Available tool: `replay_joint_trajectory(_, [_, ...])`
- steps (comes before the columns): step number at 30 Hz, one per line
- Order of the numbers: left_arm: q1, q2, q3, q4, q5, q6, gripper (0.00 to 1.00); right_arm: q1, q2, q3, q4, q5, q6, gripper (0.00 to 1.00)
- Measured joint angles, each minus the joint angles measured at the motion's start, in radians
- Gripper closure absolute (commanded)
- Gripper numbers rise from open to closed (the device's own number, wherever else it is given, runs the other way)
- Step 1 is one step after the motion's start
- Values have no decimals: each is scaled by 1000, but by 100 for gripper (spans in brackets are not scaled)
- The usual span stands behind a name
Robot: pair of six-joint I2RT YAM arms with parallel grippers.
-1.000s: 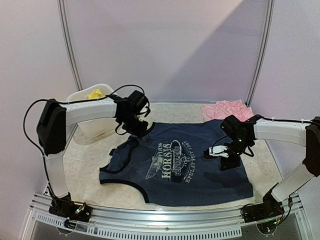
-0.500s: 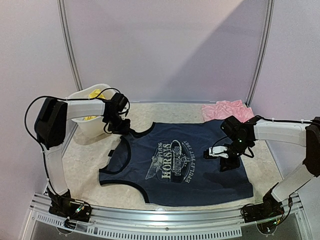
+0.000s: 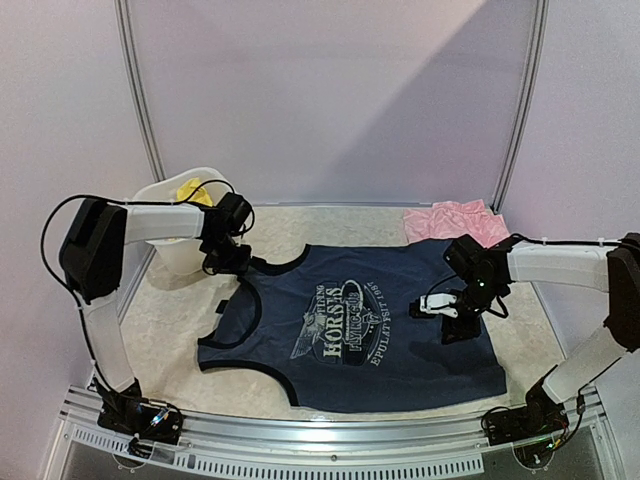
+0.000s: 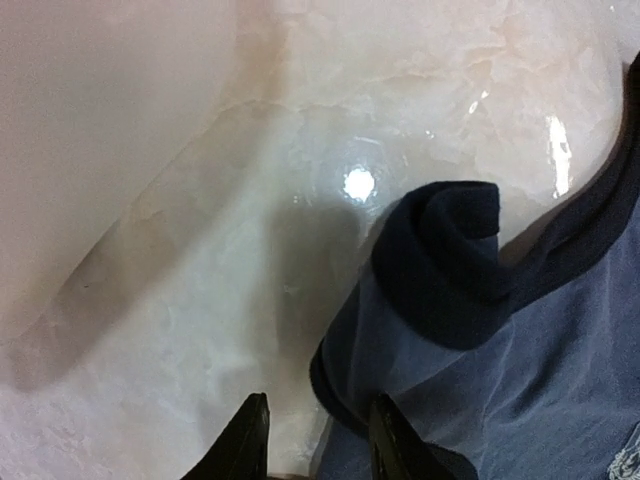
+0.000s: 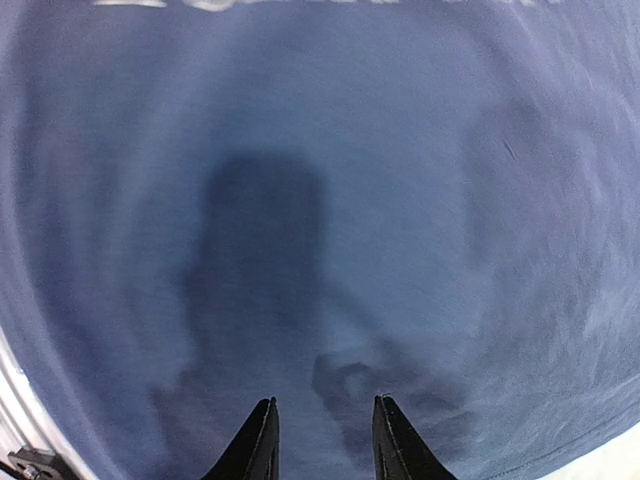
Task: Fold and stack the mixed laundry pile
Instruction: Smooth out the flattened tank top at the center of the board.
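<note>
The navy sleeveless top with its pale horse print lies spread flat in the middle of the table. My left gripper hovers low at its far-left shoulder strap, open. In the left wrist view the jaws stand apart over bare table, with the curled strap just ahead and the hem edge by the right finger. My right gripper hangs open over the top's right side; the right wrist view shows mostly navy cloth and the gripper's shadow beneath it. The pink ruffled piece lies at the back right.
A white plastic tub stands at the back left, close behind my left gripper, with a yellow piece inside. Its wall fills the upper left of the left wrist view. A metal rail runs along the near edge.
My left gripper has moved left from the top's neckline toward the tub, drawing the shoulder strap out with it, and its jaws have widened slightly. The right arm has barely moved.
</note>
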Motion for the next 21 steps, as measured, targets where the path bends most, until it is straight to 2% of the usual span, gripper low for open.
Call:
replay_joint_trajectory(9, [0,-81,-32,-6,-29,3,64,-212,157,61,40,-10,18,64])
replay_joint_trajectory(21, [7,-82,-96,-15,-55,0,64,-309,152,21,54,-32,-51,66])
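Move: The tank top's hem side lies about 9 cm right and 5 cm forward of the right gripper, some 3 cm below. The horses print is some 18 cm to that gripper's left and 4 cm ahead; the hem's near corner is about 10 cm right and 10 cm back. From the left gripper, the folded shoulder strap is roughly 5 cm ahead and 5 cm right, 4 cm down, with the white basket 10 cm forward and 10 cm left. Send the right gripper out to the right towards the tank top's hem, about 7 cm, and some 4.5 cm forward, sinking 3 cm until its partly open fingers rest on the cloth, then keep sliding right; turn the wrist some 15 degrees clockwise. Lift the left gripper slightly, then ease it left and back away from the shoulder strap while lowering it again, fingers staying partly open. ##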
